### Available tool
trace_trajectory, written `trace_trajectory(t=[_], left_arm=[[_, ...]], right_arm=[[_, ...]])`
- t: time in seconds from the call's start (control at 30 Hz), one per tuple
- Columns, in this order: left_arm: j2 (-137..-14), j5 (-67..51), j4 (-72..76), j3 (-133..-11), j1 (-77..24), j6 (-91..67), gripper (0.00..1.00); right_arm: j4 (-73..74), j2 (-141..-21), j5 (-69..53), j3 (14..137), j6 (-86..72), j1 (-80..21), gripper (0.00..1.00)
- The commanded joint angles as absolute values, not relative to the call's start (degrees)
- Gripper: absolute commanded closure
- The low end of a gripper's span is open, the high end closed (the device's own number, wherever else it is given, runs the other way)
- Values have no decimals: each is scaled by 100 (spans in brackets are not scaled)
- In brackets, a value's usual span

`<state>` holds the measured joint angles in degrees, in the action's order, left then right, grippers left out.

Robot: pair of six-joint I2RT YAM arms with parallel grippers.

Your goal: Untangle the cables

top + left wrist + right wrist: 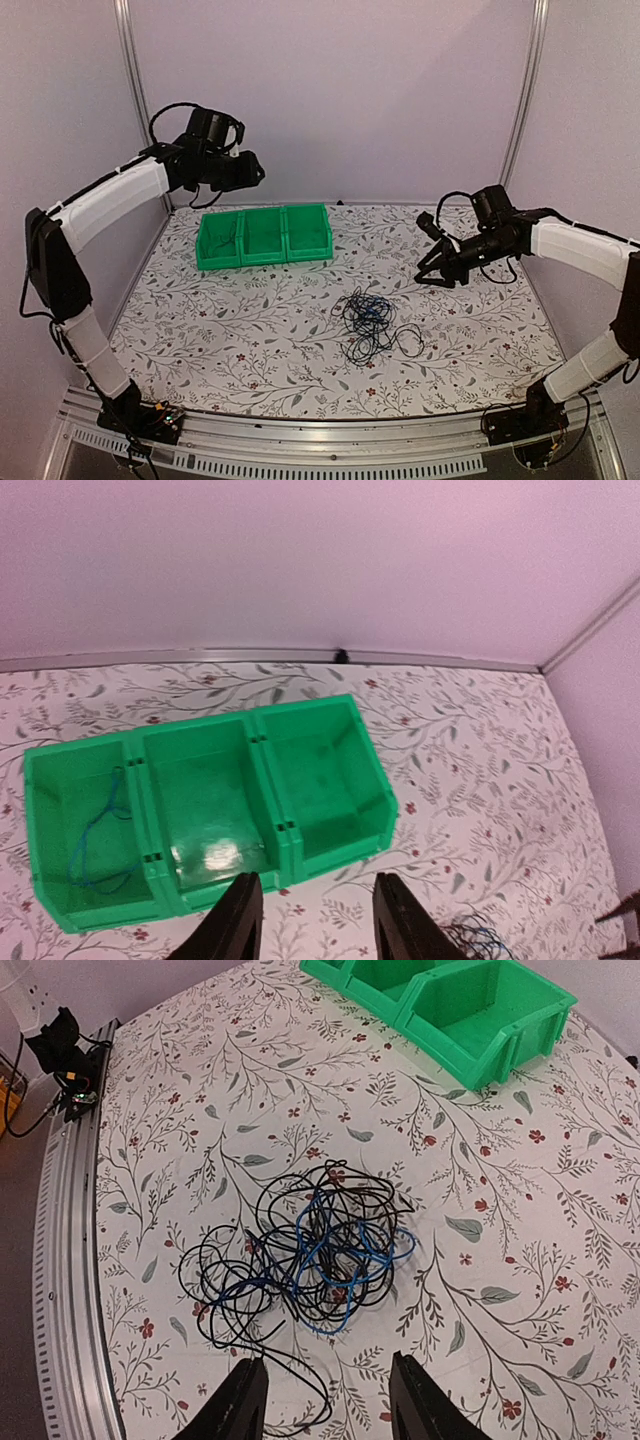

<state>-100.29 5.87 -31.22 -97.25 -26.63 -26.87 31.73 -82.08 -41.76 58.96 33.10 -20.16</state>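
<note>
The cables lie in one loose tangle of thin black and blue cords on the flowered table, right of centre. The right wrist view shows that tangle just ahead of my right gripper, which is open and holds nothing. A black loop trails toward its left finger. From above, the right gripper hangs to the right of the tangle. High over the back left, my left gripper is open and empty near the green bins. A thin blue cable lies in the left compartment.
A row of three joined green bins stands at the back of the table, left of centre; its middle and right compartments show nothing inside. Metal rails edge the table at the front and the back.
</note>
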Motion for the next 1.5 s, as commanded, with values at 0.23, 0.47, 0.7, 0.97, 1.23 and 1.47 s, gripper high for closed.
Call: trace_trajectory(t=[0.23,0.47,0.7,0.97,1.23,1.47], left_arm=[[-10626,-1724,-1965,-8945,-4451,-2220,65],[-10486,-1593,-1672,-8244,-4652,-2833,60],[-10411,-1412,-1738,-8105,-4643,-2975,60],[-10410,-1380,-1754,-8088,-4632,-2970,60],[-10411,-1380,-1696,-8013,-4626,-2967,60],[-10436,-1410,-1647,-7999,-4614,-2957,60]], right_arm=[[3428,-10048,-4782,6733,2946,-2014,65],[3400,-10470,-4814,6551,2930,-2096,64],[3340,-10844,-4939,6542,2752,-2184,66],[3388,-11082,-5051,6578,2655,-2181,75],[3346,-11291,-5201,6624,2555,-2190,80],[3322,-11305,-5323,6635,2504,-2189,85]])
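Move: The tangled cables lie about 8 cm to the right hand's left, level with it fore and aft, some 15 cm below. The pile's loose black loops are roughly 5 cm back and 1 cm left of that hand; the green bin stands about 25 cm ahead and 38 cm left of it. From the left hand, the cables are about 27 cm right, 18 cm back and 26 cm down, while the bin is some 6 cm ahead, 2 cm left and 24 cm below. The right fingertips come down onto a blue strand at the pile's right edge and narrow around it from half open to nearly shut, the hand sinking about 12.5 cm, edging 3 cm left and rolling some 30 degrees so its forward side dips. The left hand swings from above the bin towards the cables, right, back and down, turning clockwise, then waits above them, part open. ##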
